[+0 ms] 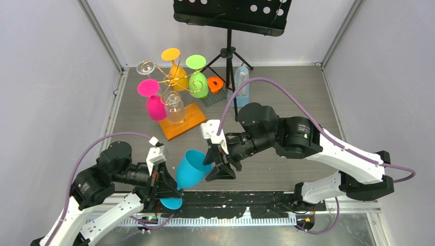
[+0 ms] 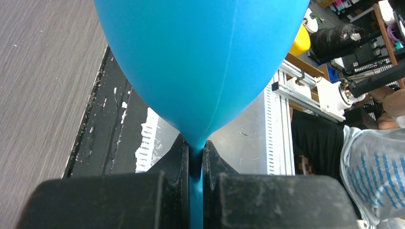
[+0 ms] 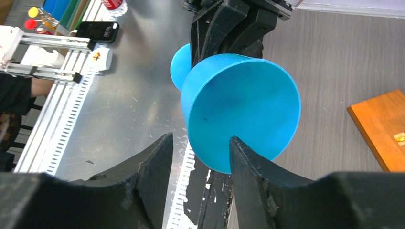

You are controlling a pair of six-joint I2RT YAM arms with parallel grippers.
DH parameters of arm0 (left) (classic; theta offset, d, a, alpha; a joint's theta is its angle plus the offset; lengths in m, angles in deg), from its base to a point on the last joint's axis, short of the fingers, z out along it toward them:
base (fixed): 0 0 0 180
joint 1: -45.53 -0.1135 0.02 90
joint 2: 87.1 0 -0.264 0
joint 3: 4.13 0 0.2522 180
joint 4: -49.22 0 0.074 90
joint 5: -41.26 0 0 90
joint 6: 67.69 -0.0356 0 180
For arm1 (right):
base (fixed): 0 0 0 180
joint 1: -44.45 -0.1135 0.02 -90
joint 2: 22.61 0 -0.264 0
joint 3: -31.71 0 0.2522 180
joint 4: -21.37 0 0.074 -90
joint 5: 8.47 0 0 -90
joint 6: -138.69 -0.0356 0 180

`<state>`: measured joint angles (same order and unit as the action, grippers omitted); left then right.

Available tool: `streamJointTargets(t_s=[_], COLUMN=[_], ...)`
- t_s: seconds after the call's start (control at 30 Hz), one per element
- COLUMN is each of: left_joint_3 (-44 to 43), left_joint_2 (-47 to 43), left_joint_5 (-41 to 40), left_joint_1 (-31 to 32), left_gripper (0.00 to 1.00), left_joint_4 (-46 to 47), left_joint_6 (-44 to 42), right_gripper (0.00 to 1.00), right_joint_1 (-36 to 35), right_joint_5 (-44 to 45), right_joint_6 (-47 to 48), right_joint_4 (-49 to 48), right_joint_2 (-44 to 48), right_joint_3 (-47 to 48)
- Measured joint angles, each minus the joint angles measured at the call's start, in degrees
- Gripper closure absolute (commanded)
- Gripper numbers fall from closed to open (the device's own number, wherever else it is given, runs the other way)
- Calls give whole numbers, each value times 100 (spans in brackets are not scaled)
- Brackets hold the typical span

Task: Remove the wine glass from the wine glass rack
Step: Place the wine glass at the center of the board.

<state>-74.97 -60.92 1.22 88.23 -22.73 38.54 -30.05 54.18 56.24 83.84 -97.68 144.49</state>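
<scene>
A blue wine glass (image 1: 192, 169) is tilted above the near edge of the table, off the wine glass rack (image 1: 182, 124). My left gripper (image 1: 169, 190) is shut on its thin stem (image 2: 196, 191), with the bowl (image 2: 200, 62) filling the left wrist view. My right gripper (image 1: 219, 169) is at the glass's mouth, open. In the right wrist view one fingertip (image 3: 241, 152) overlaps the rim of the glass (image 3: 239, 105) and the other stands outside it, so the lower rim wall lies between the jaws of that gripper (image 3: 198, 140), with a gap showing. The rack's gold wire arms (image 1: 165, 80) still carry other glasses.
Pink (image 1: 152, 100), orange (image 1: 176, 69), green (image 1: 198, 79) and clear (image 1: 175, 106) glasses hang on the rack. A black music stand (image 1: 229, 48), an orange object (image 1: 215, 83) and a small bottle (image 1: 242, 81) are at the back. The rack's orange base (image 3: 382, 126) lies left of centre.
</scene>
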Motion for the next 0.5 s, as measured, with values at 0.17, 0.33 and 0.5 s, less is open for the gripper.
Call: streamJointTargets(t_s=[0.17, 0.33, 0.5], left_joint_3=[0, 0, 0], left_joint_2=[-20, -15, -15], left_joint_5=[125, 179, 195], left_joint_1=[0, 0, 0], left_gripper=[100, 100, 100], left_joint_4=[2, 2, 4], left_joint_6=[-76, -170, -177], right_gripper=[57, 63, 86], right_joint_1=[0, 0, 0], right_joint_5=[-317, -560, -778], right_joint_6=[-83, -177, -232], right_joint_4=[-214, -372, -498], right_joint_2=[-90, -197, -210], right_joint_3=[0, -2, -2])
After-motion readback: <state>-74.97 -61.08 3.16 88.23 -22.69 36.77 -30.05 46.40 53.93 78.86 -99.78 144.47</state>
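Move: Tilted up towards the right hand, the blue wine glass, held by its stem in the left fingers, has its bowl's middle about 4 cm left of the right hand, 1 cm ahead and 3 cm below. The rim wall nearest the base lies some 2 cm left and 2 cm back of that hand. The rack's wooden base is roughly 32 cm ahead of the right hand, 12 cm left and 35 cm lower. From the left hand, the bowl lies about 6 cm ahead, 4 cm right and 3 cm above. Easing back about 2 cm and left about 1.5 cm, with a slight rise, the right hand brings its half-open fingers over the rim wall nearest the base, one finger inside the bowl and one outside. The fingers close to about half their earlier gap as the wrist turns some 5 degrees counter-clockwise. The left hand stays nearly still and keeps its pinch on the stem. ##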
